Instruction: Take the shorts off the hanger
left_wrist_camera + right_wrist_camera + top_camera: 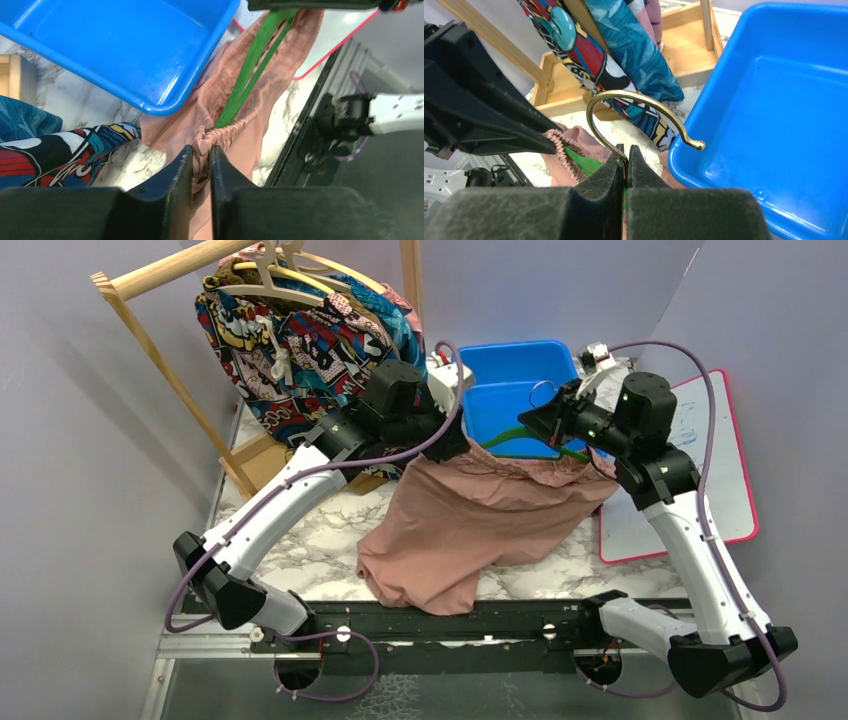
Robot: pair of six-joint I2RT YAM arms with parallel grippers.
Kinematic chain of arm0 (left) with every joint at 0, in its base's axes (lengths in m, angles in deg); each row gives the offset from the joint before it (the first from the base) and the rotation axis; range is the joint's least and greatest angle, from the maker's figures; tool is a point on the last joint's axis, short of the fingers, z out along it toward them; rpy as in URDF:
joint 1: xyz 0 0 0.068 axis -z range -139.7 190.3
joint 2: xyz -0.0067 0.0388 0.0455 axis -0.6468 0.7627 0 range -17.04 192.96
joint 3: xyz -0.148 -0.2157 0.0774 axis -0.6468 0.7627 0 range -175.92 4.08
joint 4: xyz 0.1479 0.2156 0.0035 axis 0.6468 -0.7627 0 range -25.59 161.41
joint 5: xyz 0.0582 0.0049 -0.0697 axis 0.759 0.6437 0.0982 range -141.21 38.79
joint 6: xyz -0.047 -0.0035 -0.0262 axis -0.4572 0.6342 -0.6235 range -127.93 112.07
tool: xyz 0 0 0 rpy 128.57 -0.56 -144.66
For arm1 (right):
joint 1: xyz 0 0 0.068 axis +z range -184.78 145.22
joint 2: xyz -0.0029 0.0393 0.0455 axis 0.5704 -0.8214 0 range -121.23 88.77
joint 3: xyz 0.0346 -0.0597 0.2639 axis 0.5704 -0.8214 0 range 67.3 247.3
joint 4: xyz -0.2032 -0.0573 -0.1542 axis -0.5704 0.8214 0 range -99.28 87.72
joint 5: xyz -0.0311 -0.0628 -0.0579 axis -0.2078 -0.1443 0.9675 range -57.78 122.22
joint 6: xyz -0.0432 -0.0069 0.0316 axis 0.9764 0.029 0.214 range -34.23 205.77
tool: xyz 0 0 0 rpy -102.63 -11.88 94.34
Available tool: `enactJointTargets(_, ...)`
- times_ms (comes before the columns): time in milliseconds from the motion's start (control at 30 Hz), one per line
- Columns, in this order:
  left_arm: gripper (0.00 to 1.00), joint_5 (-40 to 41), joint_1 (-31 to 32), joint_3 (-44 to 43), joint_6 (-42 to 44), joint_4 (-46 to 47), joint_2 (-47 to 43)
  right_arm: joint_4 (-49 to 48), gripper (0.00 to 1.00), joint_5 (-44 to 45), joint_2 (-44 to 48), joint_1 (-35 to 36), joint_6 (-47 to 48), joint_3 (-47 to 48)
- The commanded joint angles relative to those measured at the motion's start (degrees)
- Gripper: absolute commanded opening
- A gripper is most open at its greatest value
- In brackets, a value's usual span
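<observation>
Dusty pink shorts hang between my two arms on a green hanger, their legs draped onto the marble table. My left gripper is shut on the gathered elastic waistband at one end of the green hanger. My right gripper is shut on the stem of the hanger's brass hook, which curves up over the fingertips. In the top view the left gripper and right gripper face each other across the waistband.
A blue tub stands just behind the grippers. At the back left a wooden rack carries comic-print shorts and other shorts on hangers. A pink-edged whiteboard lies on the right.
</observation>
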Motion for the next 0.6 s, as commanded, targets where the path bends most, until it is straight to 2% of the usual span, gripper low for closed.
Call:
enactJointTargets(0, 0.04, 2.5, 0.8, 4.4, -1.5, 1.8, -2.2, -1.3, 0.01, 1.7, 1.7, 0.2, -1.4, -1.1)
enactJointTargets(33, 0.0, 3.9, 0.8, 5.5, -1.8, 2.5, -3.2, -1.0, 0.01, 2.9, 1.8, 0.2, -1.4, -1.4)
enactJointTargets(200, 0.0, 9.9, 0.9, 12.5, -1.9, 5.2, -10.6, 0.3, 0.01, 11.9, 3.6, 0.2, -1.0, -4.6)
enactJointTargets(367, 0.0, 21.6, 0.8, 24.7, -2.1, 5.2, -19.1, 0.2, 0.01, 21.2, 6.5, 0.1, -2.0, -8.6)
enactJointTargets(467, 0.0, 25.8, 0.7, 31.5, -3.1, 5.2, -24.3, -0.8, 0.01, 22.9, 7.8, 0.2, -4.0, -10.9)
enactJointTargets(567, 0.0, 27.9, 0.7, 35.9, -5.1, 5.1, -27.2, -4.1, 0.01, 21.2, 9.5, 0.1, -6.2, -14.0)
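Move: The left hand already has the left corner of the pink shorts' waistband bunched between its half-open fingertips. From there the green hanger's neck, held by the right hand, is about 10 cm to the right and 4 cm ahead. The blue bin is some 11 cm right, 14 cm ahead and well below, and the printed shorts on the rack hang roughly 20 cm left and 9 cm ahead. From the right hand, that waistband corner is about 10 cm left and 4 cm back, and the bin is about 10 cm straight ahead, far below. The left hand first sinks about 3 cm as its fingers shut on the bunched waistband, then draws it some 9 cm left, away from the hanger's neck and towards the rack side, sinking again and easing back a little to follow the hanger's arm while turning roughly 15 degrees counter-clockwise. The right hand keeps its closed grip at the hanger's neck just under the hook, lowering the hanger about 6 cm, then also moving it some 4 cm right with a clockwise turn of about 15 degrees, so the two hands work apart. ##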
